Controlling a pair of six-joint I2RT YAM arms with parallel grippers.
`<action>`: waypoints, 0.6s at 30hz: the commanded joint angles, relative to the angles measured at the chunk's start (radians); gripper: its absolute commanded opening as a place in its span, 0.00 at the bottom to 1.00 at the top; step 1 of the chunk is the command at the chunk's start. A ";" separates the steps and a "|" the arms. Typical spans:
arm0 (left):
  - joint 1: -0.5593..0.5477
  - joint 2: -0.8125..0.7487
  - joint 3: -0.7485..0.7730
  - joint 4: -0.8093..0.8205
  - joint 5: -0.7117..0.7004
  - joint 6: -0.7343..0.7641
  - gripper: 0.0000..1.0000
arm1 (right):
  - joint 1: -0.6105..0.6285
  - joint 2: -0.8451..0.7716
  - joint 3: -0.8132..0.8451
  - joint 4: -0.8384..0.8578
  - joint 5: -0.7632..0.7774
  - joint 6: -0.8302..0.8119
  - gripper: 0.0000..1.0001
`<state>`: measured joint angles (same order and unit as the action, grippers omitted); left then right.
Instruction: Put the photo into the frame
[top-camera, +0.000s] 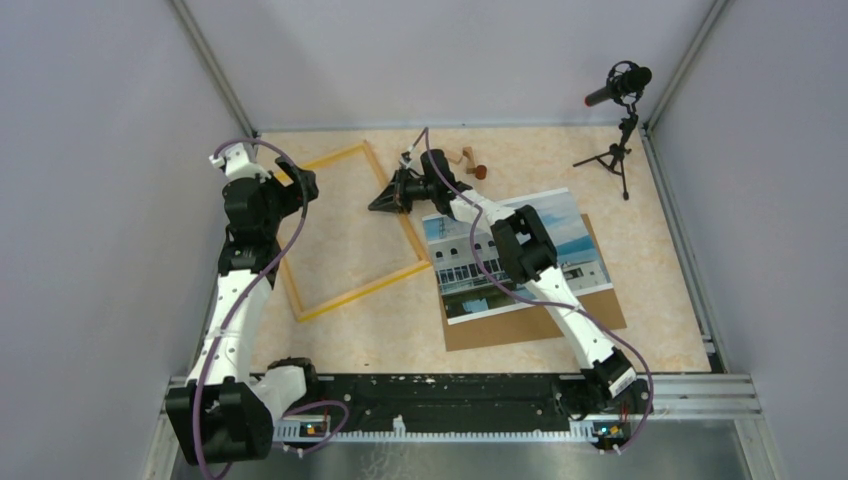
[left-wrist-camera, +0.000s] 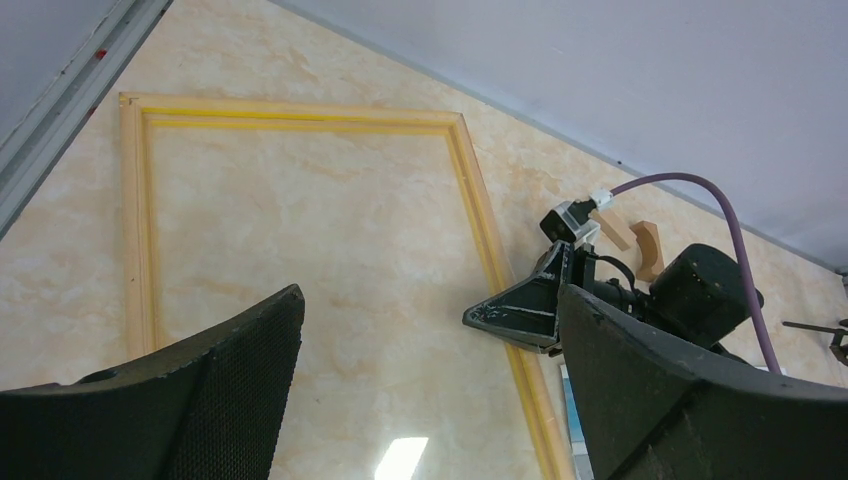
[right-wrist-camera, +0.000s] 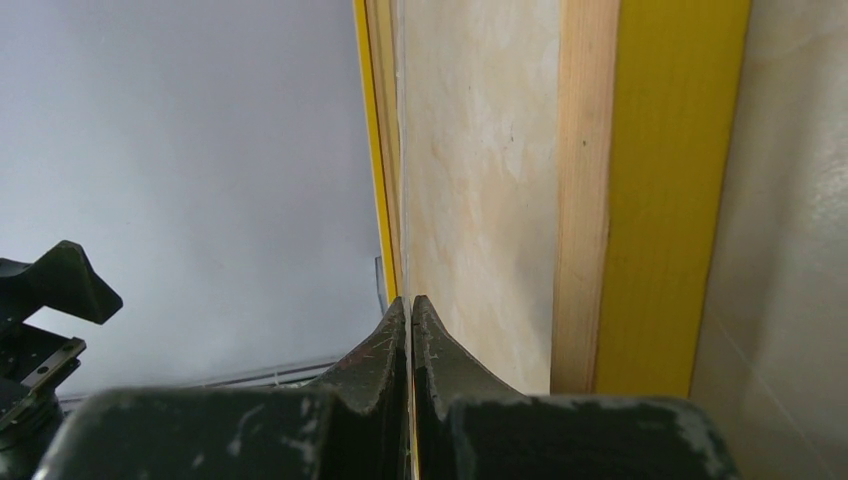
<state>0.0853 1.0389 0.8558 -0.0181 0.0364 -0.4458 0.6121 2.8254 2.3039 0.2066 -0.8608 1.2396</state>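
Note:
The frame (top-camera: 350, 232), thin yellow-orange wood, lies flat on the table left of centre. The photo (top-camera: 515, 255), a white building under blue sky, rests on a brown backing board (top-camera: 560, 322) to the frame's right. My right gripper (top-camera: 378, 203) is shut and lies low across the frame's right rail, its tips just inside the frame. In the right wrist view that rail (right-wrist-camera: 680, 200) runs close beside the shut fingertips (right-wrist-camera: 430, 330), with nothing seen between them. My left gripper (top-camera: 303, 187) is open and hangs above the frame's far left corner. Its fingers (left-wrist-camera: 240, 370) are wide apart over the bare table inside the frame (left-wrist-camera: 300, 112).
Two small wooden pieces (top-camera: 470, 160) lie behind the right gripper near the back wall. A microphone on a tripod (top-camera: 620, 100) stands at the back right corner. Grey walls enclose the table on three sides.

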 joint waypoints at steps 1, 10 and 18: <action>0.005 -0.006 -0.010 0.055 0.012 -0.008 0.99 | 0.014 -0.037 0.053 -0.006 0.000 -0.050 0.00; 0.008 -0.009 -0.014 0.055 0.016 -0.011 0.99 | 0.012 -0.017 0.134 -0.106 0.007 -0.127 0.04; 0.007 -0.036 -0.023 0.051 0.024 -0.008 0.99 | 0.006 -0.058 0.150 -0.257 0.057 -0.246 0.36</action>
<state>0.0891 1.0378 0.8471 -0.0113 0.0444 -0.4473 0.6140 2.8254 2.3985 0.0364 -0.8341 1.0794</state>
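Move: The right fingers are shut on the clear pane's right edge, level above the table; the frame's right bar runs straight below that edge, about 4 cm to the hand's right and some 4 cm lower. The photo's middle lies roughly 31 cm to the right and 11 cm nearer the base, the wooden blocks some 20 cm right and 10 cm farther out. From the left hand that bar is about 22 cm right, 8 cm ahead and 24 cm down. Still pinching the clear pane by its right edge, the right hand lifts about 1.5 cm, then opens its fingers to nearly a third and lets the edge out of the pinch, sinking again by about 1 cm as they part. Its forward side rolls up some 5 degrees and the fingertips dip slightly. ##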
